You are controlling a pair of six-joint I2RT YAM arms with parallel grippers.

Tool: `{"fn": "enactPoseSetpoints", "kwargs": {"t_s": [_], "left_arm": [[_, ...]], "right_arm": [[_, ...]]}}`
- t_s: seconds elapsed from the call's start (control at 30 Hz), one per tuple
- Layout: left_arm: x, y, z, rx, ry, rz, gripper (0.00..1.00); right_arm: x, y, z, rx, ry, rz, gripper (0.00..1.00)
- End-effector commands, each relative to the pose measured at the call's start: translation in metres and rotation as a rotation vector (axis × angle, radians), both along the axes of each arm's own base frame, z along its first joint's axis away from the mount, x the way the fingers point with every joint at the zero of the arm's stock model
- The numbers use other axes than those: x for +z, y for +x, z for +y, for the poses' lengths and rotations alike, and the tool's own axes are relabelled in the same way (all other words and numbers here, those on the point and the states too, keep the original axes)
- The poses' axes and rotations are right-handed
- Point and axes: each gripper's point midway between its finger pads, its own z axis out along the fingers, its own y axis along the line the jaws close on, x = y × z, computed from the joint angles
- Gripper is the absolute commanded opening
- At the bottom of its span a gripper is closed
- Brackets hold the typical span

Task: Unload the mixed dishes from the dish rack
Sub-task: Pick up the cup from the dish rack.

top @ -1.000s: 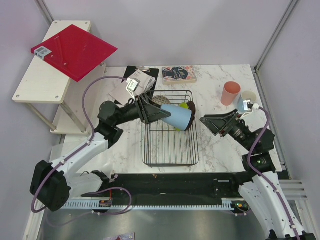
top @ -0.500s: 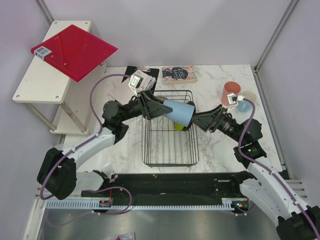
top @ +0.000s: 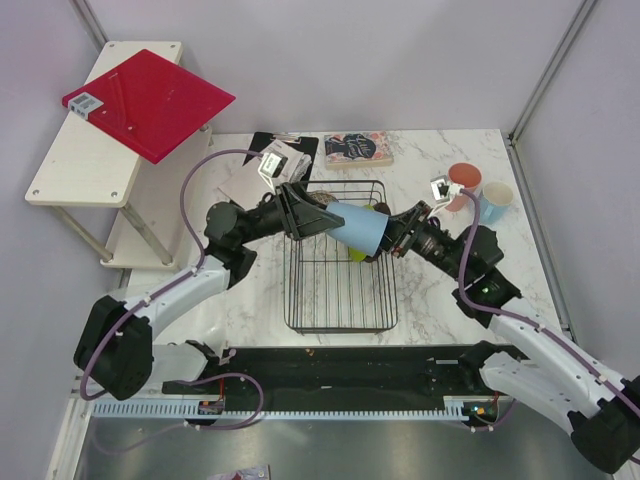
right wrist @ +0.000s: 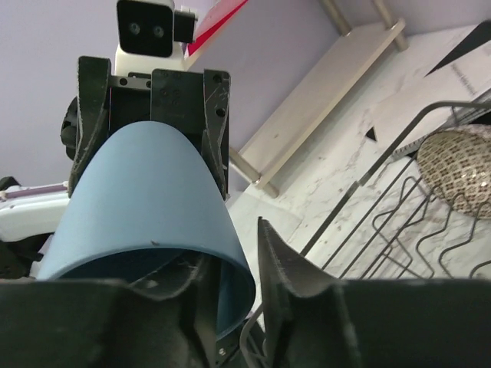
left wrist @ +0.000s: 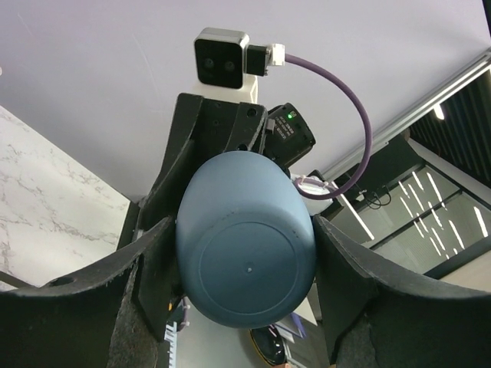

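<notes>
The darker blue cup (top: 358, 228) hangs on its side over the dish rack (top: 340, 300), with my left gripper (top: 315, 220) shut on its base end (left wrist: 245, 253). My right gripper (top: 392, 236) is at the cup's open mouth, still open. One finger is inside the cup (right wrist: 146, 199) and the other stands a sliver off the wall outside. The speckled bowl (top: 322, 201) lies at the rack's far end, with the lime green plate (top: 357, 255) partly hidden below the cup. The pink cup (top: 463, 180) and the light blue mug (top: 495, 198) stand on the table at the right.
A white wooden shelf (top: 90, 150) with a red square board (top: 148, 100) on it stands at the far left. A book (top: 357, 149) and a black clipboard with papers (top: 275, 155) lie behind the rack.
My right arm has swung left from beside the pink cup to the blue cup's mouth, and its jaws have narrowed round the rim. My left gripper has kept hold, lifting the cup slightly.
</notes>
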Motion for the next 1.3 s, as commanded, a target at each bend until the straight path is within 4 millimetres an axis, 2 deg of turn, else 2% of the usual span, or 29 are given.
{"fn": "enactPoseSetpoints", "kwargs": {"t_s": [0.0,0.03,0.1,0.17,0.23,0.3,0.33,0.37,0.4,0.43,0.47,0.5,0.53,0.57,0.6,0.67,0.73,0.77,0.8,0.87,0.9,0.93,0.97,1.03,1.27], "left_arm": [[0.014,-0.014,0.009,0.006,-0.01,-0.084,0.02],[0.014,-0.015,0.01,0.005,-0.006,-0.083,0.02],[0.012,-0.014,0.009,0.004,-0.002,-0.08,0.02],[0.009,-0.012,0.008,0.013,0.015,-0.067,0.04],[0.003,-0.009,0.007,0.026,0.05,-0.054,0.18],[0.001,-0.006,0.007,0.048,0.067,-0.057,0.57],[-0.004,-0.002,0.007,0.07,0.093,-0.059,0.74],[-0.011,0.002,0.007,0.09,0.138,-0.021,0.95],[-0.018,0.011,0.007,0.14,0.17,0.009,0.99],[-0.026,0.02,0.009,0.196,0.219,-0.008,0.99],[-0.052,0.029,0.013,0.245,0.35,0.106,0.99],[-0.066,0.05,0.02,0.368,0.424,0.14,0.99],[-0.078,0.058,0.026,0.417,0.502,0.123,0.99],[-0.084,0.062,0.032,0.454,0.563,0.149,0.99],[-0.108,0.067,0.043,0.508,0.664,0.21,0.99],[-0.122,0.066,0.053,0.545,0.724,0.23,0.99],[-0.126,0.064,0.064,0.596,0.753,0.236,0.99],[-0.129,0.061,0.067,0.602,0.764,0.236,0.99],[-0.127,0.059,0.073,0.628,0.77,0.229,0.99],[-0.128,0.057,0.079,0.648,0.782,0.225,0.99],[-0.128,0.055,0.081,0.652,0.787,0.22,0.99],[-0.127,0.052,0.084,0.657,0.79,0.217,1.0],[-0.128,0.05,0.086,0.659,0.794,0.216,0.99],[-0.13,0.046,0.089,0.66,0.802,0.215,0.99],[-0.145,0.037,0.095,0.649,0.834,0.236,0.99]], "right_arm": [[0.02,0.008,-0.023,-0.147,0.01,-0.059,0.25],[0.017,0.008,-0.025,-0.155,0.001,-0.048,0.15],[0.013,0.006,-0.029,-0.17,-0.007,-0.028,0.01],[0.015,0.004,-0.034,-0.188,-0.015,-0.024,0.0],[0.007,0.006,-0.041,-0.227,-0.057,0.006,0.0],[0.017,0.002,-0.049,-0.251,-0.066,-0.01,0.0],[0.01,0.005,-0.056,-0.295,-0.104,0.011,0.0],[0.02,0.004,-0.064,-0.326,-0.11,0.008,0.0],[0.006,0.004,-0.07,-0.351,-0.169,0.06,0.0],[0.004,0.013,-0.088,-0.46,-0.208,0.076,0.0],[0.014,0.016,-0.099,-0.516,-0.223,0.086,0.0],[-0.004,0.016,-0.115,-0.585,-0.305,0.156,0.0],[0.003,0.024,-0.135,-0.704,-0.339,0.17,0.0],[-0.003,0.027,-0.15,-0.781,-0.386,0.207,0.0],[-0.021,0.024,-0.165,-0.839,-0.484,0.268,0.0],[-0.029,0.032,-0.188,-0.97,-0.583,0.319,0.0],[-0.046,0.036,-0.196,-1.004,-0.667,0.383,0.0],[-0.053,0.038,-0.195,-0.992,-0.668,0.418,0.0],[-0.061,0.043,-0.202,-1.003,-0.672,0.459,0.0],[-0.088,0.051,-0.197,-0.943,-0.685,0.56,0.0],[-0.098,0.056,-0.21,-0.971,-0.679,0.617,0.0],[-0.117,0.061,-0.214,-0.961,-0.706,0.683,0.0],[-0.126,0.064,-0.223,-0.978,-0.698,0.734,0.0],[-0.148,0.067,-0.23,-0.982,-0.724,0.805,0.0],[-0.176,0.079,-0.266,-1.074,-0.694,0.916,0.0]]}}
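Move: The left gripper already holds the blue cup, its middle about 5 cm to that hand's right and 1 cm back. From the right gripper, half-closed with its fingers about the rim, the cup's middle is roughly 6 cm left and 2 cm forward. Some 20 cm below the right hand, the green plate stands 12 cm ahead and 2 cm left. The peach cup stands 28 cm right, 30 ahead, the light-blue mug 37 right, 27 ahead, both some 26 cm lower. Shut the right fingers on the blue cup's rim wall while the left keeps its grip, then open the left to let go. Carry the cup right about 25 cm and somewhat forward, turning clockwise, then sink some 18 cm with the fingers tipping down. Ease the open left hand forward, then left and down about 13 cm, fingers tilting towards the rack. ##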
